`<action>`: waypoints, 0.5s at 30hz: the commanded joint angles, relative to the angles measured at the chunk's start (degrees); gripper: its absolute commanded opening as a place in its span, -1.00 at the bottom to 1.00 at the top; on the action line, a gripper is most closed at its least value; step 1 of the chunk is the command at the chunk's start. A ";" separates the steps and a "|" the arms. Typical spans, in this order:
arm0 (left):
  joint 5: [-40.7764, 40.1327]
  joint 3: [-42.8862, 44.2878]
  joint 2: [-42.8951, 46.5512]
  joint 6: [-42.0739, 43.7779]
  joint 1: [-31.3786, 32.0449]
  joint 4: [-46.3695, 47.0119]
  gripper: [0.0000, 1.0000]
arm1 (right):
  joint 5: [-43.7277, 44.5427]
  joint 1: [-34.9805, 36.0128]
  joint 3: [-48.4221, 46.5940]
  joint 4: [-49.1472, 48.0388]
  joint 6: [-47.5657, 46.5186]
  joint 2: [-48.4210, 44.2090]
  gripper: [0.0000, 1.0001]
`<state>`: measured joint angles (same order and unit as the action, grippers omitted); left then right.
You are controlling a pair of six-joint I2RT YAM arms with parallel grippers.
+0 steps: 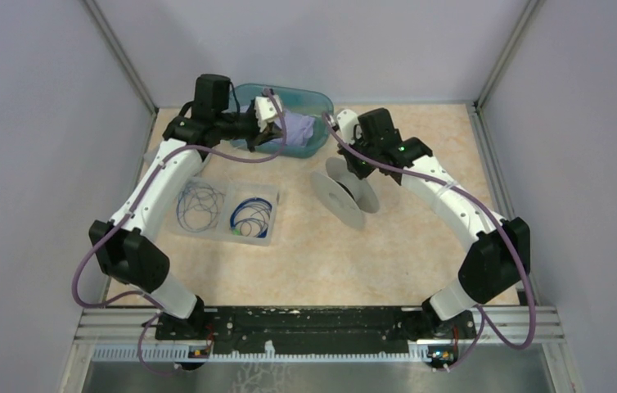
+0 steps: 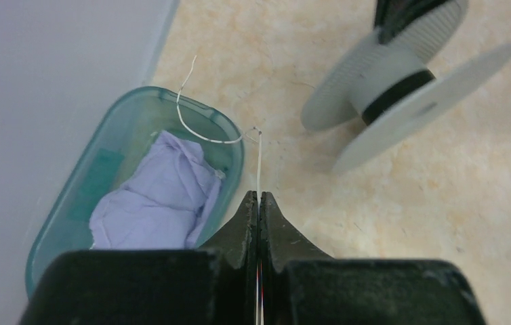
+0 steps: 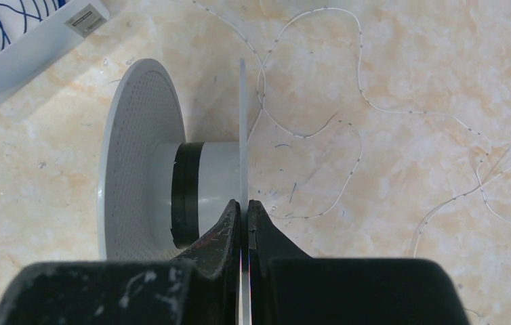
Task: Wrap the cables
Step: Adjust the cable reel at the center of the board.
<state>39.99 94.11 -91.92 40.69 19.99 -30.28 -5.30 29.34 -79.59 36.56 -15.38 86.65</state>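
Note:
A whitish cable [image 2: 259, 162] rises out of my left gripper [image 2: 259, 195], which is shut on it. It bends over the rim of the teal bin [image 2: 236, 145]. More whitish cable [image 3: 360, 101] lies in loose curves on the table right of the spool. A grey spool [image 3: 144, 162] rests on its side with a black band round its core. My right gripper [image 3: 244, 202] is shut on the spool's thin near flange [image 3: 242, 122]. From above, the left gripper [image 1: 267, 136] hangs at the bin and the right gripper [image 1: 354, 166] sits at the spool [image 1: 346, 194]. Blue cables [image 1: 249, 214] lie coiled in a tray.
The teal bin [image 1: 320, 105] at the back holds a crumpled lilac cloth [image 2: 161, 196]. A white two-part tray [image 1: 274, 195] lies front left of the spool. Grey walls close in the back and both sides. Purple cords run along both arms.

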 commanded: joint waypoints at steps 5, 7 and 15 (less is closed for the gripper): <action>13.13 1.68 2.69 19.93 -0.06 -20.00 -0.99 | -5.24 -0.16 0.53 -0.25 -1.03 -2.39 -1.00; 15.58 2.22 2.31 19.33 0.05 -19.88 -0.99 | -6.00 -0.17 1.01 -0.34 -1.51 -2.16 -1.00; 15.28 7.75 -2.29 22.85 2.19 -29.39 -0.99 | -6.53 -0.16 0.67 0.24 -2.32 -1.68 -1.00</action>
<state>52.53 97.69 -92.14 59.02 21.30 -52.03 -10.41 29.34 -78.74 36.49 -16.91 86.52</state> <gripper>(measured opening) 0.012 0.022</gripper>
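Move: From my right hand, shut on the rim of its right-hand flange, the cable reel's middle lies about 5 cm to the left, level fore and aft, and some 8 cm below. From my left hand it is roughly 5 cm back, 12 cm right and 18 cm down. The teal bin sits about 13 cm ahead of the left hand, 2 cm left and 26 cm down; the clear cable tray is 13 cm back, 15 cm left and 28 cm down. I draw my left hand back about 7 cm, away from the bin, dipping some 3 cm and then rising a little; it swings nearly 20 degrees clockwise while its shut fingers keep hold of the white cable. My right hand keeps its pinch on the reel's flange, easing 1 to 2 cm left and back as it turns about 5 degrees counter-clockwise. ##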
